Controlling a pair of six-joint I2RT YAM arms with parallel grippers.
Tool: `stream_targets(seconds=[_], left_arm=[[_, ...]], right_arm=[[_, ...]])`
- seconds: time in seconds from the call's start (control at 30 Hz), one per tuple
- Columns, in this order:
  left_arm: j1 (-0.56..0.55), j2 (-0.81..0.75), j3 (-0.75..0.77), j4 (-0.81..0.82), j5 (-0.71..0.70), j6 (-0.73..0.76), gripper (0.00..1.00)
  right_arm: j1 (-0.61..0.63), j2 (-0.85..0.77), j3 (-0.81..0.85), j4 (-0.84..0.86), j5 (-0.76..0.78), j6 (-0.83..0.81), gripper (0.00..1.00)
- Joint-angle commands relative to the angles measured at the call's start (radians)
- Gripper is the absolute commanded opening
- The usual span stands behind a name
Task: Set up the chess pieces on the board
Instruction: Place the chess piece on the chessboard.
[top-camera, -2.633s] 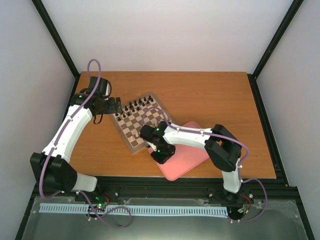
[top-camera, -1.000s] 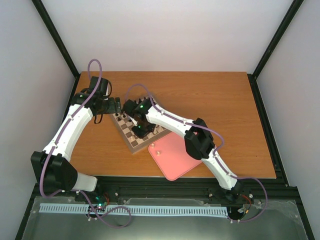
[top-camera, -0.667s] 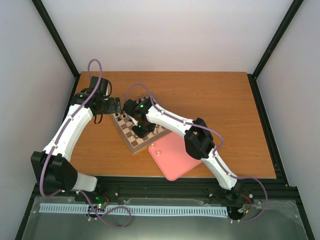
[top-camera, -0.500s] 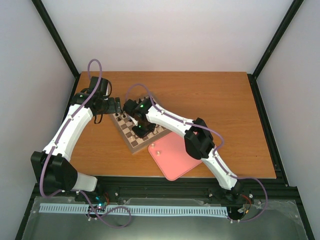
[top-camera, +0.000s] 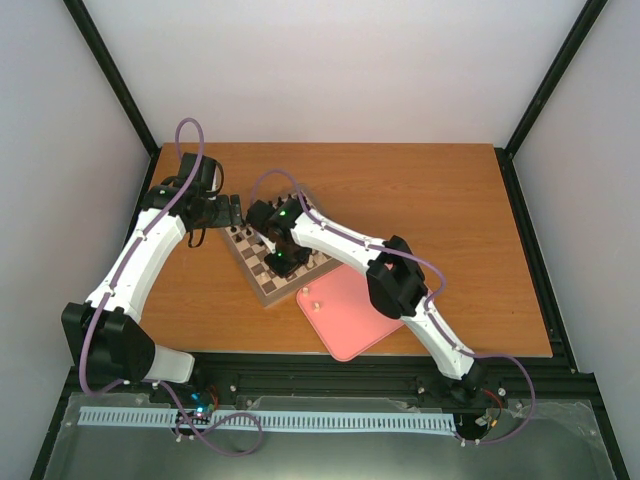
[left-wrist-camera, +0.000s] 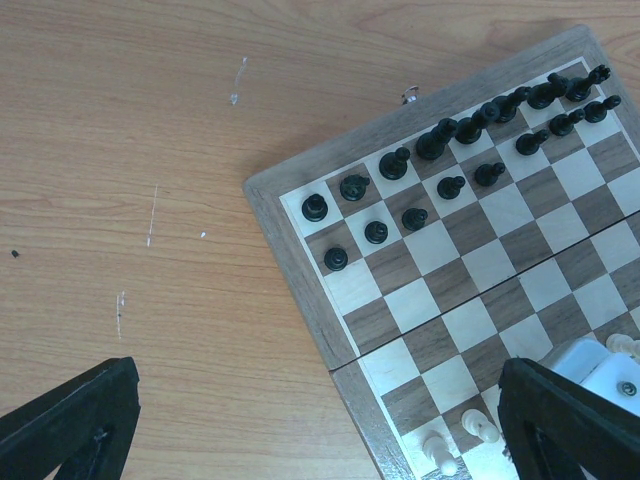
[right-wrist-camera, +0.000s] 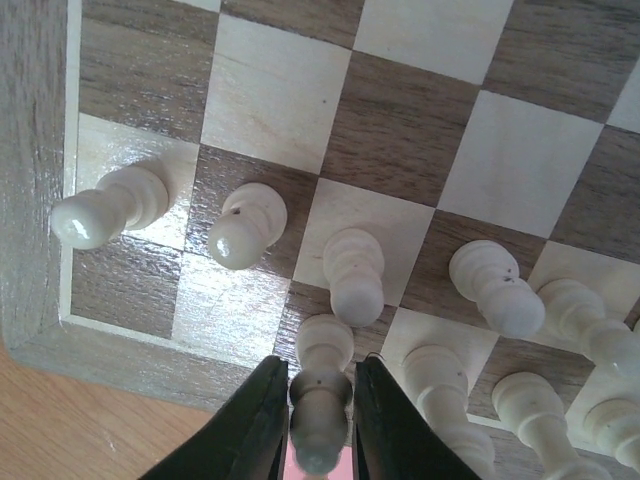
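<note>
The board (top-camera: 257, 283) lies tilted at the table's left middle, with black pieces (top-camera: 270, 212) along its far side. My right gripper (top-camera: 283, 262) hangs over the board's near rows. In the right wrist view it (right-wrist-camera: 320, 425) is shut on a cream chess piece (right-wrist-camera: 320, 390) whose base rests on a dark square in the edge row. Several cream pieces (right-wrist-camera: 355, 270) stand around it. My left gripper (top-camera: 237, 211) is open and empty beside the board's far left corner. The left wrist view shows the board (left-wrist-camera: 300, 262) and a few cream pieces (left-wrist-camera: 440, 452).
A pink tray (top-camera: 352, 318) lies against the board's near right side, with two loose cream pieces (top-camera: 316, 303) near its left corner. The right arm's links stretch over the tray and board. Black frame posts stand at the table's far corners.
The right arm swung from the pink tray to the board's near rows, then stayed almost still over the last second. The left arm has not moved.
</note>
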Motion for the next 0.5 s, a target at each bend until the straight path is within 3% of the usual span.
stream_targets(seconds=[0.0, 0.47], left_arm=[[0.006, -0.002, 0.022, 0.009, -0.006, 0.003, 1.00], [0.006, -0.002, 0.023, 0.007, -0.007, 0.004, 1.00]], right_arm=[[-0.004, 0.000, 0.016, -0.012, -0.010, -0.010, 0.23], [-0.002, -0.197, 0.000, -0.009, -0.026, 0.000, 0.43]])
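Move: The white chess piece between the right fingers already stands on its near-row square, its middle about 1 cm below the hand point. A pawn stands roughly 2 cm ahead and 1 cm left of that hand; the next near-row piece is some 2 cm right and 1 cm ahead. On the pink tray the nearest spare piece lies about 3 cm back and 3 cm right. From the left hand, the white chess piece is some 8 cm back, 11 cm right and 17 cm down. The right fingers spread wider around the white chess piece, then the hand lifts about 3 cm above it. ##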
